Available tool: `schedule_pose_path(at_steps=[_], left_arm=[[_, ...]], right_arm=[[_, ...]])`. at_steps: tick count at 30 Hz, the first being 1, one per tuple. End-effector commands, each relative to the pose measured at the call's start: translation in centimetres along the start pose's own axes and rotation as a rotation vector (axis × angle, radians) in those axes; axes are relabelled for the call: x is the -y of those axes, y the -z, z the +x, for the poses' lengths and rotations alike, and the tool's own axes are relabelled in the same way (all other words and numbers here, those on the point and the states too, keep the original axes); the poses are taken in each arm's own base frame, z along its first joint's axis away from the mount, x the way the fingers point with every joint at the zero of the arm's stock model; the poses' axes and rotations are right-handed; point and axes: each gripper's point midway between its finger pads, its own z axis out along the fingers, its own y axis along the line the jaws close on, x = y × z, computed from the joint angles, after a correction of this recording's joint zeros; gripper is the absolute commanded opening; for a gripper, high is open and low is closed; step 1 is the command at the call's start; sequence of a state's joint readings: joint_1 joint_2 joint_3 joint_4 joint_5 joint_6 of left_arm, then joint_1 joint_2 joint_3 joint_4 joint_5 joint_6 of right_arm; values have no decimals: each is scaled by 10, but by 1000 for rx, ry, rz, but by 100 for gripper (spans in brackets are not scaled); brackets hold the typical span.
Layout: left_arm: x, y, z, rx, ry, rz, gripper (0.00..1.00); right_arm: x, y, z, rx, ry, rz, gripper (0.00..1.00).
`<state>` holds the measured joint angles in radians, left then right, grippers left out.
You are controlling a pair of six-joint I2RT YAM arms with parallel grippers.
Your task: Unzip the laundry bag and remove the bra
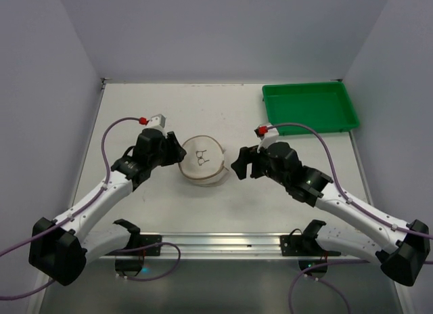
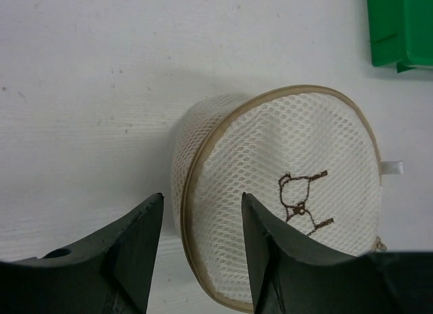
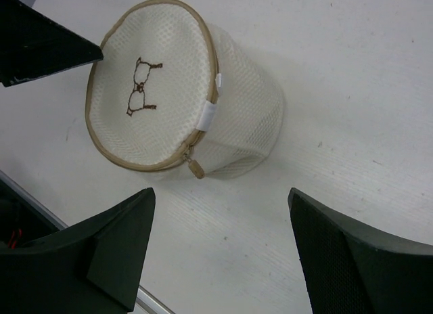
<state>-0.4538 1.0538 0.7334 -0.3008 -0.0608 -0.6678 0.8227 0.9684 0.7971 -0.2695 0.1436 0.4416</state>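
Observation:
The laundry bag (image 1: 202, 160) is a round cream mesh pouch with a tan zip round its rim and a small brown line drawing on its face; it lies tilted on the white table. My left gripper (image 1: 177, 155) is open at the bag's left edge. In the left wrist view the bag (image 2: 284, 158) has its rim between the parted fingers of the left gripper (image 2: 202, 196), with table showing beside one finger. My right gripper (image 1: 238, 164) is open just right of the bag. The right gripper (image 3: 220, 192) is wide apart over bare table, short of the bag (image 3: 155, 91) and its zip pull (image 3: 196, 168). The bra is hidden.
A green tray (image 1: 310, 107) sits at the back right, and its corner (image 2: 399, 26) shows in the left wrist view. A metal rail (image 1: 216, 243) runs along the near edge between the arm bases. Grey walls enclose the table on three sides.

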Motion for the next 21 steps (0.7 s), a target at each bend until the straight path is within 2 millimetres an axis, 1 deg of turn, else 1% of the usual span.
schedule_pose_path(at_steps=[1, 4, 5, 7, 8, 10, 11, 12, 13, 14, 16, 19, 21], left_arm=[[9, -5, -28, 72, -86, 15, 52], [8, -14, -31, 65, -122, -4, 47], [9, -18, -33, 64, -133, -3, 42], [11, -20, -31, 52, -141, 6, 36], [14, -21, -30, 41, -146, 24, 27], [16, -19, -28, 31, -157, 37, 19], [19, -14, -32, 44, -160, 51, 15], [20, -10, -34, 56, -160, 52, 9], [19, -7, -35, 58, -171, 49, 6], [20, -2, -40, 79, -176, 47, 0], [18, 2, -41, 77, -190, 40, 0], [27, 11, -48, 87, -206, 67, 0], [35, 19, -57, 113, -218, 97, 0]], right_arm=[[3, 1, 2, 21, -28, 4, 82], [1, 0, 4, 21, -27, -11, 82], [2, -1, 6, 13, -25, -5, 82], [3, -2, 8, 7, -22, -4, 82], [3, -2, 8, 8, -22, -3, 82], [4, -2, 9, 8, -22, -3, 82], [3, -1, 8, 10, -23, -4, 82], [4, -1, 9, 12, -23, -1, 81], [4, -1, 10, 11, -24, -3, 82], [5, 0, 9, 16, -25, 0, 82], [5, 0, 9, 20, -25, -1, 81], [4, 1, 7, 29, -28, -4, 82], [4, 2, 4, 39, -31, -4, 82]])
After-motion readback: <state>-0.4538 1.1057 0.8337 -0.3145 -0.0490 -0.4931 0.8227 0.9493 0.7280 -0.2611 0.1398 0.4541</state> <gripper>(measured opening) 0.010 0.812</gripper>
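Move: The left hand, half open, is just above and short of the laundry bag's left rim: the rim is about 2 cm ahead and 2 cm lower, with no sideways offset. The lid's centre is some 7 cm to the hand's right, 1 cm back and 3 cm lower. From the right hand, the left rim is roughly 18 cm left, 2 cm ahead and 7 cm lower; the zip pull is about 4 cm left, level fore and aft, 8 cm lower. Forward and down by barely 2 cm, the left hand brings its fingers around the bag's left rim and shuts them fully, pinching the piped edge, then lifts about 3.5 cm, keeping hold. The right hand, still wide open and clear of the bag, sinks some 2.5 cm beside the bag's zip-pull side. ##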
